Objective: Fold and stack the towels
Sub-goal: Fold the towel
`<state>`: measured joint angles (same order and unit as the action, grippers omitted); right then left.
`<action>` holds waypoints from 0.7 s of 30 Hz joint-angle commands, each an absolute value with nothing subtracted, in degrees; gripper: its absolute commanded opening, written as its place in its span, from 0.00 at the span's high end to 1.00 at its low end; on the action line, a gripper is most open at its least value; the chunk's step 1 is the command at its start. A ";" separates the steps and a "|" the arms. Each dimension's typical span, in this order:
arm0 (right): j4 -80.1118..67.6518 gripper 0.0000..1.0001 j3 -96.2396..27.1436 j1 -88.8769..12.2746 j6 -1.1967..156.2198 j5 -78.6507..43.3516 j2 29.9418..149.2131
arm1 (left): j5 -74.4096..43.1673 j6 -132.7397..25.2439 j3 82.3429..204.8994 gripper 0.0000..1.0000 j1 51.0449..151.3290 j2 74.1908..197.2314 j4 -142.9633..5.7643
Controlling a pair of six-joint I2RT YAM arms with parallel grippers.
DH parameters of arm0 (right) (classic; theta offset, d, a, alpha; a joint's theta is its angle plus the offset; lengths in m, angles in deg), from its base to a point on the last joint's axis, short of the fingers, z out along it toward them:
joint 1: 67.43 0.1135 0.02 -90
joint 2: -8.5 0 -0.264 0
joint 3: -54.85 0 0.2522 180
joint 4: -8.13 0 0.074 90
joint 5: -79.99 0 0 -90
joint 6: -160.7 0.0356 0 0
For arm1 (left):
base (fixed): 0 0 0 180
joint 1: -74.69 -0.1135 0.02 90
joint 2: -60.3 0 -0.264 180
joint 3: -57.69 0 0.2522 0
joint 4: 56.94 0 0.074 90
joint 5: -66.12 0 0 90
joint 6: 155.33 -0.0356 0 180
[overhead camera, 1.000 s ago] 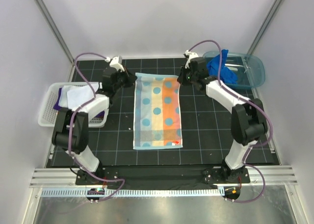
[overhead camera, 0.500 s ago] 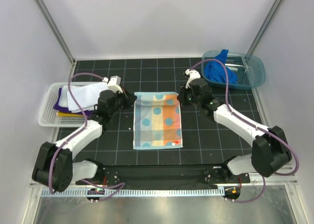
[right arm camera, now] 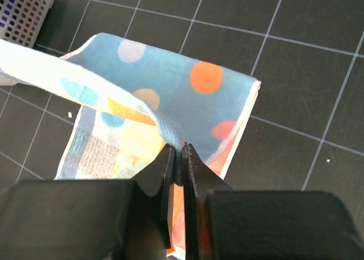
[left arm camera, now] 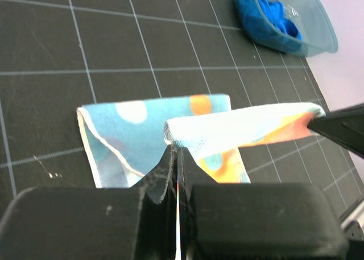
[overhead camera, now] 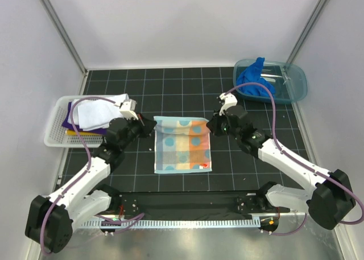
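Observation:
A light blue towel with orange and yellow spots [overhead camera: 182, 149] lies mid-table, its far edge lifted and carried toward the near edge. My left gripper [overhead camera: 153, 123] is shut on the towel's far-left corner [left arm camera: 170, 137]. My right gripper [overhead camera: 208, 124] is shut on the far-right corner [right arm camera: 177, 139]. The lifted edge stretches taut between them, and the wrist views show the towel's lower layer [left arm camera: 131, 129] [right arm camera: 187, 95] flat on the mat. A bright blue towel [overhead camera: 254, 78] sits crumpled in the teal tub [overhead camera: 296, 81]. White and purple folded towels [overhead camera: 94, 112] rest in the white basket [overhead camera: 54, 136].
The basket stands at the left edge of the black gridded mat [overhead camera: 182, 89], the tub [left arm camera: 307, 21] at the far right corner. Purple cables loop over both arms. A metal rail [overhead camera: 182, 200] runs along the near edge.
Both grippers have pulled the towel's far edge from the back of the mat toward the near side, doubling the towel over itself. The arms have folded down and drawn back.

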<state>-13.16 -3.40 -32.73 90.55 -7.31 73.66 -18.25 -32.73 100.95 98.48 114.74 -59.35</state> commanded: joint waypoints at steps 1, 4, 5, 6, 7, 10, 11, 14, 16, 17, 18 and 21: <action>-12.84 0.99 -1.72 -31.75 92.40 -6.93 71.34 | -18.70 -32.11 98.44 1.00 99.56 111.81 -60.95; -12.23 0.99 0.21 -31.04 93.37 -7.63 70.29 | -18.78 -31.58 96.60 1.00 100.35 110.23 -61.47; -11.88 0.99 0.83 -30.52 93.63 -7.55 69.85 | -18.52 -31.32 96.07 1.00 100.44 109.62 -61.47; -11.79 0.99 1.44 -30.43 93.90 -7.29 69.76 | -18.17 -31.05 95.54 1.00 100.79 109.44 -61.47; -11.53 0.99 2.49 -30.25 94.25 -7.28 69.67 | -18.17 -30.96 94.75 1.00 101.05 109.26 -61.56; -11.17 0.99 4.34 -29.55 94.86 -6.76 69.06 | -18.43 -30.70 93.08 1.00 101.67 108.21 -61.56; -11.00 0.99 4.87 -29.46 95.13 -7.10 68.79 | -18.61 -30.61 92.12 1.00 101.76 108.03 -61.56; -10.73 0.99 6.45 -28.93 95.66 -6.85 68.35 | -18.08 -30.17 90.44 1.00 101.93 107.42 -61.21; -10.73 0.99 7.42 -28.58 95.83 -6.41 68.09 | -17.73 -30.00 89.82 1.00 102.11 107.33 -61.12; -10.73 0.99 7.77 -28.58 96.01 -6.32 68.00 | -17.73 -30.08 89.47 1.00 102.20 107.24 -61.12; -10.65 0.99 7.95 -28.49 96.10 -6.40 67.91 | -17.56 -30.00 88.95 1.00 102.20 107.33 -61.12; -10.47 0.98 9.00 -28.23 96.62 -6.67 67.82 | -17.55 -29.82 87.37 1.00 102.29 107.33 -60.95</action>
<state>-12.99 8.25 -28.64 95.34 -7.42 69.40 -17.84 -30.28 88.66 102.11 108.25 -62.19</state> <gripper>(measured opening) 0.131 0.009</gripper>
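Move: The shut fingers already hold the spotted towel's far corners up; each hand's goal is its own near corner, some 16 cm back, straight in line and about 15 cm below. The fold lies roughly 10 cm ahead, its middle 13 cm to the left hand's right. The white basket's middle is some 34 cm to the left hand's left and 8 cm ahead; the red tag is 13 cm back of the right hand and 3 cm to its left. Still pinching the far corners, both hands lower 6–8 cm and draw back about 5 cm towards the near edge. ##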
